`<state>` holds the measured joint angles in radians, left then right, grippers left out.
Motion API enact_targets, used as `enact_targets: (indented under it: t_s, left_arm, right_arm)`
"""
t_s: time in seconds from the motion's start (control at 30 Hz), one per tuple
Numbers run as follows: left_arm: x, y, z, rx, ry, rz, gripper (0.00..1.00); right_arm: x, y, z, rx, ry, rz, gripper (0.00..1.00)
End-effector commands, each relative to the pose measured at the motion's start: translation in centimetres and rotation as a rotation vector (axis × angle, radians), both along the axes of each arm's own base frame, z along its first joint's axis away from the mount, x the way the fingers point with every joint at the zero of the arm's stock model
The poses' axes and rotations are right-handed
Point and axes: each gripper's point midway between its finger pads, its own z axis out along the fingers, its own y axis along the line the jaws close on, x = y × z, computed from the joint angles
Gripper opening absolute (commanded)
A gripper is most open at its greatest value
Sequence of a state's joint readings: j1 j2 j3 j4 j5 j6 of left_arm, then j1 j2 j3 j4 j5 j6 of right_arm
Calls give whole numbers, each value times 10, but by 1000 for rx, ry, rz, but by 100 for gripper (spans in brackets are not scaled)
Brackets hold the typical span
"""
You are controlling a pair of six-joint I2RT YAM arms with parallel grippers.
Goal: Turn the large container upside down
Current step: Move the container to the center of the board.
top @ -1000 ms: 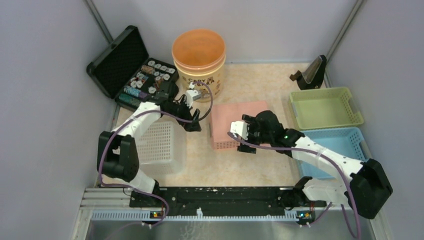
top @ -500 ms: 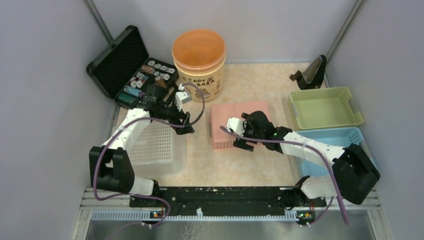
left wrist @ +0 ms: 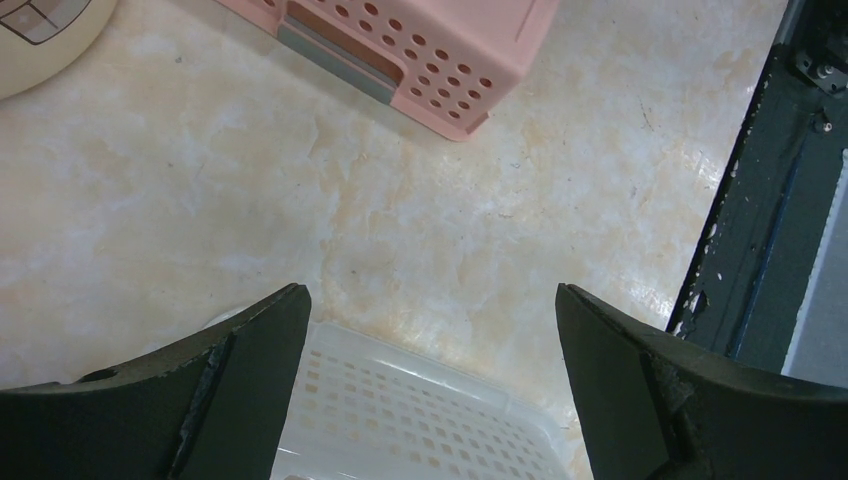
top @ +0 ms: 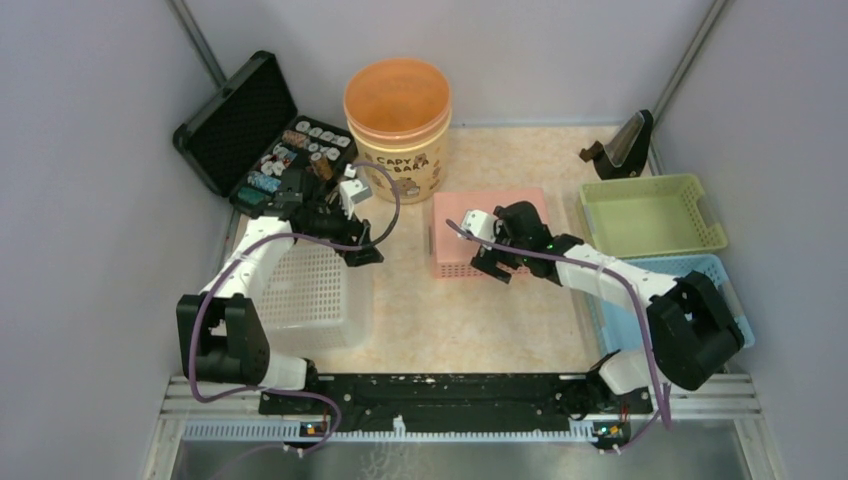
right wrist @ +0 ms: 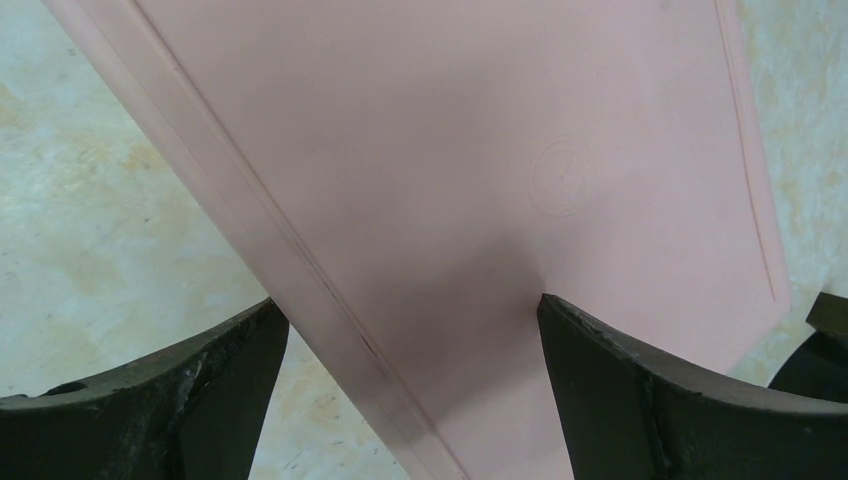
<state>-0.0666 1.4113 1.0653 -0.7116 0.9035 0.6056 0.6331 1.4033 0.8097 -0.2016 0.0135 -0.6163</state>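
Note:
The biggest container, a round cream tub [top: 398,110] with an orange rim, stands upright at the back with its mouth facing up; its side shows in the left wrist view [left wrist: 40,30]. A white perforated basket [top: 310,290] [left wrist: 420,420] lies at the left. My left gripper [top: 362,250] [left wrist: 430,380] hangs open over its right corner, holding nothing. A pink basket [top: 450,258] [left wrist: 430,50] [right wrist: 480,150] lies bottom up in the middle. My right gripper [top: 492,262] [right wrist: 410,380] is open and straddles its near edge, one finger over the flat pink bottom.
An open black case [top: 262,135] of small jars sits back left. A green tray [top: 650,215] and a blue tray [top: 690,275] stand at the right, with a black stand [top: 620,148] behind them. The dark base rail [left wrist: 780,200] runs along the near edge.
The pink basket and my right gripper have shifted right and toward the back. My left gripper has drawn slightly left, over the white basket's corner.

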Motion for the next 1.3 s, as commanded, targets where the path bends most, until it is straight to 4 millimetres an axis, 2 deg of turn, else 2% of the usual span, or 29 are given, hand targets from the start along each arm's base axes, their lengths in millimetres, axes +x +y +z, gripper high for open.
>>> enact_targets:
  t_s: [0.0,0.23,0.43,0.6,0.9,1.03,1.27]
  left_arm:
    - [-5,-2,9,-37,-28,-21,99]
    - [-5,0,9,-46,-27,-17,99]
    - [-5,1,10,-54,-29,-14,99]
    - [-5,2,13,-61,-35,-11,99]
    - [-4,6,13,-75,-29,-2,99]
    - [-4,6,13,-77,-30,-2,99]
    - [-5,6,14,-84,-33,-9,99]
  right_arm:
    - [20,-12,5,6,9,-81,93]
    - [35,-31,4,-2,12,-145,92]
    - [58,-46,2,-19,-3,-160,93]
    - [89,-54,2,-26,-27,-122,94]
    - [144,-46,12,-36,-71,6,95]
    - [177,-45,19,-65,-106,14,95]
    - [225,-61,11,-131,-132,-39,95]
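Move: The upturned pink container lies directly ahead of the right hand, its middle about 10 cm farther out and 4 cm lower; the open fingers are already at its near edge. From this hand, the capybara bucket stands some 25 cm ahead and 22 cm left, the black stand about 30 cm ahead and 33 cm right, the green basket 14 cm ahead and 42 cm right. The container's middle is roughly 32 cm right of the left hand, 5 cm ahead and 12 cm below. Keep pushing the pink container with the right gripper wide open, one finger against its near wall and the other over its upturned bottom. Go forward and right at first, then faster and almost straight forward, about 20 cm out and 5 cm right in all, towards the far edge of the board. Turn the wrist some 10 degrees clockwise on the way, then back, and stay level. ##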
